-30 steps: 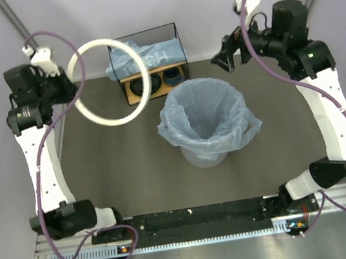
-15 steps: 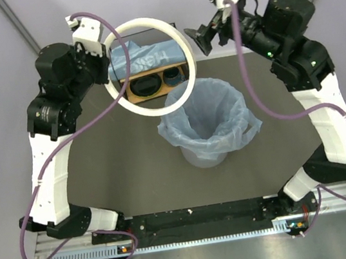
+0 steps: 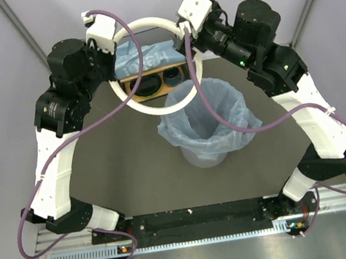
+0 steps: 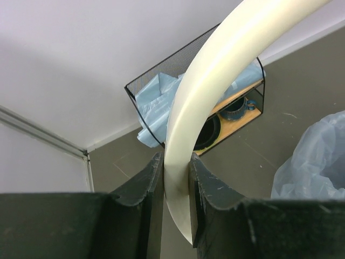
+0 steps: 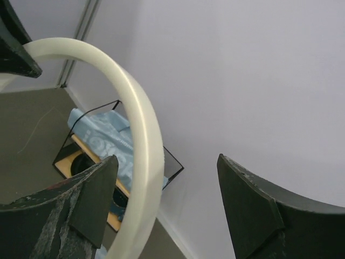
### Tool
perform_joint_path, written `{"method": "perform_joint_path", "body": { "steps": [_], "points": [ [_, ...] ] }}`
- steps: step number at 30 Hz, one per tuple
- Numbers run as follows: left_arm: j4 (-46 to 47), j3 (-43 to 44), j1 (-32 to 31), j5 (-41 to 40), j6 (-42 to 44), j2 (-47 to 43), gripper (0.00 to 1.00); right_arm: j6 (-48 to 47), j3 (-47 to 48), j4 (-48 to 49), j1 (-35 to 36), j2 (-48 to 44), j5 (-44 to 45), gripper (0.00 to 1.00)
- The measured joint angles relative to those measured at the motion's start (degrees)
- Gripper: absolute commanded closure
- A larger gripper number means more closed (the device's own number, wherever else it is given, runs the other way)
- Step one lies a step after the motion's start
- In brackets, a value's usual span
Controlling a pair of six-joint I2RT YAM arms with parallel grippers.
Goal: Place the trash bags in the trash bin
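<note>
My left gripper (image 3: 112, 64) (image 4: 176, 162) is shut on the left side of the trash bin's detached white ring rim (image 3: 152, 112) (image 4: 215, 70) and holds it in the air over the shelf. My right gripper (image 3: 187, 41) (image 5: 167, 159) is open, its jaws straddling the ring's (image 5: 141, 124) right side; the ring lies close to one finger. The trash bin (image 3: 204, 158) stands at mid-table, lined with a light-blue trash bag (image 3: 184, 122) (image 4: 318, 156) folded over its edge. More light-blue trash bags (image 3: 149, 53) (image 4: 156, 102) (image 5: 99, 137) lie on top of the shelf.
A black-wire-framed wooden shelf (image 3: 130, 94) (image 4: 242, 116) stands against the back wall, with a dark bowl (image 3: 147, 85) and a blue cup (image 3: 173, 75) inside. Walls close the table in at the back and both sides.
Both arms have swung inward to the back centre. The left carried the ring right, over the shelf. The right gripper reached the ring's right side, and its jaws have narrowed somewhat.
</note>
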Motion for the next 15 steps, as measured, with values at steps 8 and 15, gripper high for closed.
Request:
{"method": "perform_joint_path", "body": {
  "steps": [8, 15],
  "points": [
    [0.17, 1.14, -3.08, -1.7, 2.03, 0.0, 1.0, -6.36, -2.36, 0.28, 1.6, 1.29, 5.57, 0.73],
    [1.11, 1.27, -5.35, -1.81, 1.27, -0.02, 0.48, -7.63, -3.21, 2.08, 1.6, 2.1, 10.99, 1.0]
  ]
}}
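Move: Gripped at its left side, the white ring has its middle about 12 cm right of the left hand, level with it front to back. The open right hand is at the ring's far right edge, the ring's middle some 7 cm back, 9 cm left and 5 cm lower. The bag-lined trash bin stands about 25 cm right of and 7 cm back from the left hand, 35 cm down. The rack lies some 23 cm ahead, 9 cm right and 38 cm below the left hand. Reaching forward and down, about 3 cm each, the right hand brings its open fingers onto the ring's far right edge and closes them, pinching it, while turning clockwise some 10 degrees. The left hand keeps its grip on the ring and eases about 2.5 cm to the right, with a little drift back and up. ##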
